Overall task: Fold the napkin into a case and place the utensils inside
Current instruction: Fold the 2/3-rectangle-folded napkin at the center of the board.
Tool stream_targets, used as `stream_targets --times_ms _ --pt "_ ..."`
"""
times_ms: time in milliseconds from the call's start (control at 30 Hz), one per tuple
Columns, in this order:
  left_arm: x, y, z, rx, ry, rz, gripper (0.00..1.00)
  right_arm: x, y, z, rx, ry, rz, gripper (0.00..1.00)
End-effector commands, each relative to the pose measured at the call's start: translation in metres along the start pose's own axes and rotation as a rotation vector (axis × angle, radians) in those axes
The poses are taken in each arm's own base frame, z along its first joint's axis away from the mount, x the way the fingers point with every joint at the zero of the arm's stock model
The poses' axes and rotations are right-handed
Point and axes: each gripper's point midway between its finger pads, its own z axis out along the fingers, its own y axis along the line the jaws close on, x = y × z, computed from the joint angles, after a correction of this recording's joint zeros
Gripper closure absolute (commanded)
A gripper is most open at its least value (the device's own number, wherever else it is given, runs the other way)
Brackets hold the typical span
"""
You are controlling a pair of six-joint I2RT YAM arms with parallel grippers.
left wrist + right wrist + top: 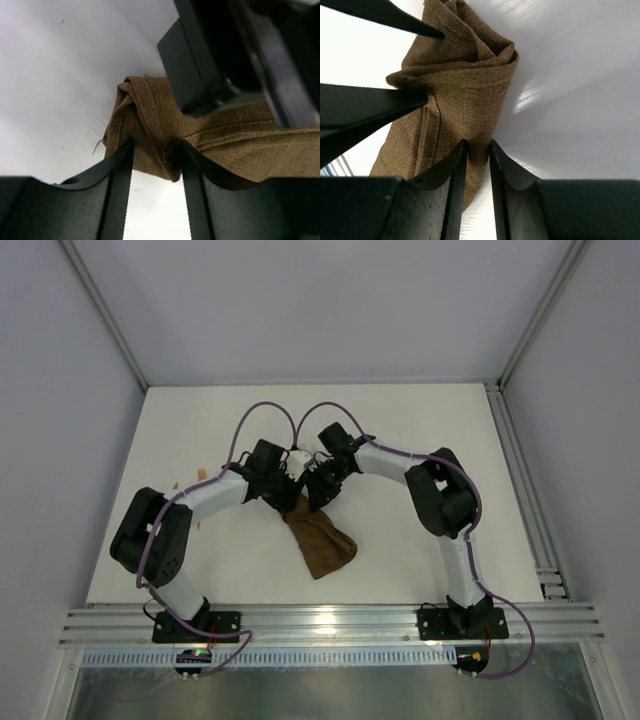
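Note:
The brown napkin [320,540] lies as a narrow folded strip in the middle of the table, its far end bunched up between both grippers. My left gripper [283,490] straddles that bunch; in the left wrist view the napkin [150,115] lies in the gap of the left gripper [156,142], both tips still closing on it. My right gripper [318,488] pinches a side edge of the napkin [460,90]; the right gripper [478,142] stands narrow with cloth between the tips. Two small orange-tan utensils [203,474] lie beside the left arm.
Metal rails [530,500] run along the right side and the near edge [320,620] of the white table [420,410]. Grey walls enclose the back and both sides.

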Motion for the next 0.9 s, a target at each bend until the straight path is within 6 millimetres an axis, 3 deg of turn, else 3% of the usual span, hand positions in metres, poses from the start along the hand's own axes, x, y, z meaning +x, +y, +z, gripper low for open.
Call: stream_targets --times_ms 0,167,200,267,367,567,600,667,700,733,767,800,867 --pt "-0.020 0.003 0.004 -0.025 -0.059 0.000 0.57 -0.009 -0.005 -0.012 0.056 -0.035 -0.026 0.71" --pt "-0.024 0.001 0.003 -0.015 -0.070 -0.004 0.79 -0.009 -0.006 -0.012 0.059 -0.037 -0.026 0.71" --pt "-0.023 0.001 0.003 -0.015 -0.066 -0.002 0.90 -0.009 -0.006 -0.013 0.058 -0.040 -0.025 0.70" --pt "-0.018 -0.002 0.003 0.001 -0.052 -0.001 1.00 -0.012 -0.004 -0.018 0.056 -0.055 -0.025 0.63" --pt "-0.014 -0.004 0.002 0.012 -0.041 0.004 1.00 -0.020 0.006 -0.028 0.014 -0.090 -0.021 0.52" --pt "-0.011 -0.007 0.000 0.029 -0.027 0.010 1.00 -0.044 0.006 -0.078 0.103 -0.249 -0.034 0.40" --pt "-0.010 -0.009 -0.001 0.046 -0.026 0.006 1.00 -0.040 0.008 -0.088 0.130 -0.277 -0.034 0.40" --pt "-0.012 -0.012 -0.002 0.065 -0.028 0.001 1.00 -0.053 0.006 -0.096 0.180 -0.378 -0.073 0.39" --pt "-0.012 -0.013 -0.002 0.073 -0.026 -0.002 1.00 -0.031 0.003 -0.086 0.183 -0.371 -0.051 0.39" --pt "-0.011 -0.015 -0.002 0.087 -0.026 -0.008 1.00 -0.038 0.012 -0.098 0.194 -0.442 -0.089 0.39" --pt "-0.012 -0.015 -0.003 0.089 -0.027 -0.012 1.00 -0.059 0.021 -0.104 0.199 -0.570 -0.172 0.39" --pt "-0.011 -0.015 -0.003 0.091 -0.026 -0.013 1.00 -0.032 0.016 -0.091 0.226 -0.568 -0.161 0.39" --pt "-0.011 -0.016 -0.004 0.096 -0.028 -0.014 1.00 -0.055 0.041 -0.115 0.256 -0.765 -0.303 0.39"
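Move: The napkin's folded seam near its far end is between the open left fingertips, at most 1 cm below the hand point. The napkin's near end lies about 12 cm back and 9 cm right of the left hand, some 2 cm lower. From the right hand, that seam is about 5 cm left and level front to back. The napkin's right folded edge still sits at the right fingertips, and the near end is some 13 cm back and 4 cm left. Settle the left gripper about 1 cm down onto the far end of the napkin and close it fully to pinch the folded seam, then keep that grip while easing a centimetre or so right. Once it is shut, open the right fingers off the folded edge and lift that hand away, about 7 cm up and 5 cm right, turning its fingertips forward roughly 25 degrees near the end. ##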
